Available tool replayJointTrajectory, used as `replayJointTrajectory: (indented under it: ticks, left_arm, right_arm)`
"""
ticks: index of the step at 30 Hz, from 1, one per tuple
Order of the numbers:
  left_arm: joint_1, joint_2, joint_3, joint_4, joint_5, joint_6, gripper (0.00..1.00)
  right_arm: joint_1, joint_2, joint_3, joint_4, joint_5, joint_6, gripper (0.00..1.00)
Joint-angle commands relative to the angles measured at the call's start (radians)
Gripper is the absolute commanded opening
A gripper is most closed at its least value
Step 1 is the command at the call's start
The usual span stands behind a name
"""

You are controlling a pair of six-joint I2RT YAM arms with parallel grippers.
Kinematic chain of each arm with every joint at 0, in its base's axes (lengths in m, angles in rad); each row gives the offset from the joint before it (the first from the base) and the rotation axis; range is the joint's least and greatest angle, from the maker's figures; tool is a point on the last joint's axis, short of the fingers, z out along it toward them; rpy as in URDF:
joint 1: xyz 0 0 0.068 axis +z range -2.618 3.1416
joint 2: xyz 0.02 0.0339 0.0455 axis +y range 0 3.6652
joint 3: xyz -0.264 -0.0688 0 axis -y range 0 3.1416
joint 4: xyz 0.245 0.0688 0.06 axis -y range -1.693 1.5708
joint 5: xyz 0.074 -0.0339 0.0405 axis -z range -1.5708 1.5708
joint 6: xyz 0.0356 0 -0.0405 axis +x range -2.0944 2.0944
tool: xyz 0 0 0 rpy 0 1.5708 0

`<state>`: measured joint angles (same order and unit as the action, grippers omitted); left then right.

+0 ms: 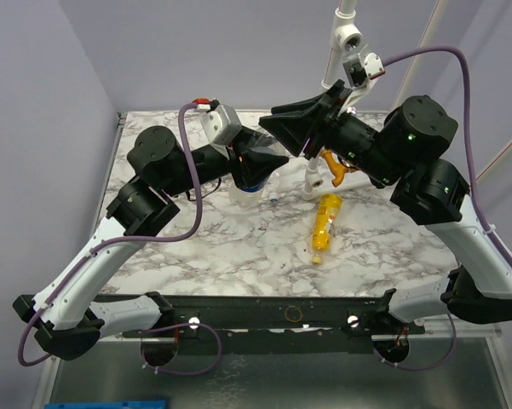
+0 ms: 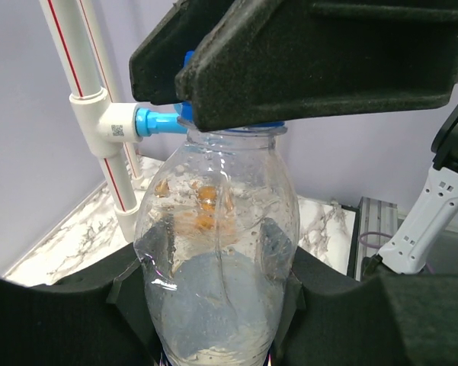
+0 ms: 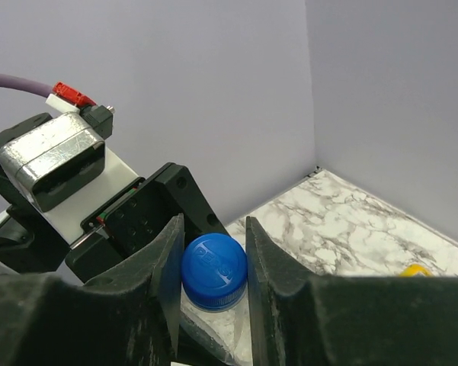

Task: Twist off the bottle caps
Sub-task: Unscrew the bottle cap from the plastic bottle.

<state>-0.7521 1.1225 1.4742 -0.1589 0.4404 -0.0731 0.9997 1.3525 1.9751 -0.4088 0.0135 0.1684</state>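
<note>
A clear bottle [image 2: 217, 252] with a blue label [image 1: 250, 191] stands upright at the back middle of the table. My left gripper [image 2: 217, 305] is shut on its body, one black finger on each side. A blue Pepsi cap [image 3: 214, 268] sits on the bottle's neck. My right gripper [image 3: 213, 248] comes from the right and is shut on this cap, both pads touching its ribbed sides. In the top view the right gripper [image 1: 273, 128] hangs over the left gripper [image 1: 257, 169] and hides the cap. A yellow-orange bottle [image 1: 325, 223] lies on its side right of centre.
A white PVC pole [image 2: 99, 114] with a blue fitting [image 2: 156, 122] stands just behind the held bottle, its foot [image 1: 312, 183] on the marble table [image 1: 238, 247]. An orange object [image 1: 335, 167] sits beside that foot. Purple walls close in on the left and at the back.
</note>
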Motion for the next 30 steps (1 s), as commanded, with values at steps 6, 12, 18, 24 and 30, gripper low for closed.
replayJointTrajectory:
  ticks: [6,12,18,24,30]
  left_arm:
    - [0.004,0.000,-0.008,0.021,0.412,-0.073,0.00]
    - [-0.001,0.028,0.018,0.025,0.849,-0.188,0.00]
    - [0.001,0.027,0.013,0.020,0.742,-0.134,0.00]
    - [0.000,0.017,-0.034,0.007,0.248,-0.007,0.00]
    - [0.000,0.017,-0.069,0.024,-0.023,0.064,0.00]
  right_arm:
    - [-0.001,-0.053,-0.075,0.047,-0.416,-0.095,0.01]
    - [-0.001,-0.058,-0.080,-0.032,-0.847,-0.156,0.01]
    - [-0.001,-0.103,-0.155,0.041,-0.598,-0.149,0.27]
    - [-0.001,-0.090,-0.163,0.120,-0.016,-0.070,1.00]
    - [-0.001,-0.007,-0.089,0.080,0.210,0.001,1.00]
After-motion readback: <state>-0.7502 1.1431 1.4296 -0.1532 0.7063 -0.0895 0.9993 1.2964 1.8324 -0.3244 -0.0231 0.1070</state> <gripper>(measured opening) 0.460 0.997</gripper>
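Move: The right fingertips already pinch the blue cap, right at the hand point. The cap sits about 9 cm above, 2 cm ahead and 3 cm to the right of the left hand, which grips the bottle's body. From the right hand, the bottle body's middle lies about 10 cm down, 2 cm back and 2 cm left; the nearer yellow bottle lies on the table roughly 9 cm ahead, 14 cm right and 50 cm below. Keep the left grip on the bottle and the right pinch on the cap while swinging both hands back about 12 cm together, left turning clockwise some 40 degrees, right counter-clockwise about as much, twisting cap against bottle. Then open the right fingers wide to release the cap and swing both forward again, left stopping partway, right nearly at its start, both ending slightly lower. ##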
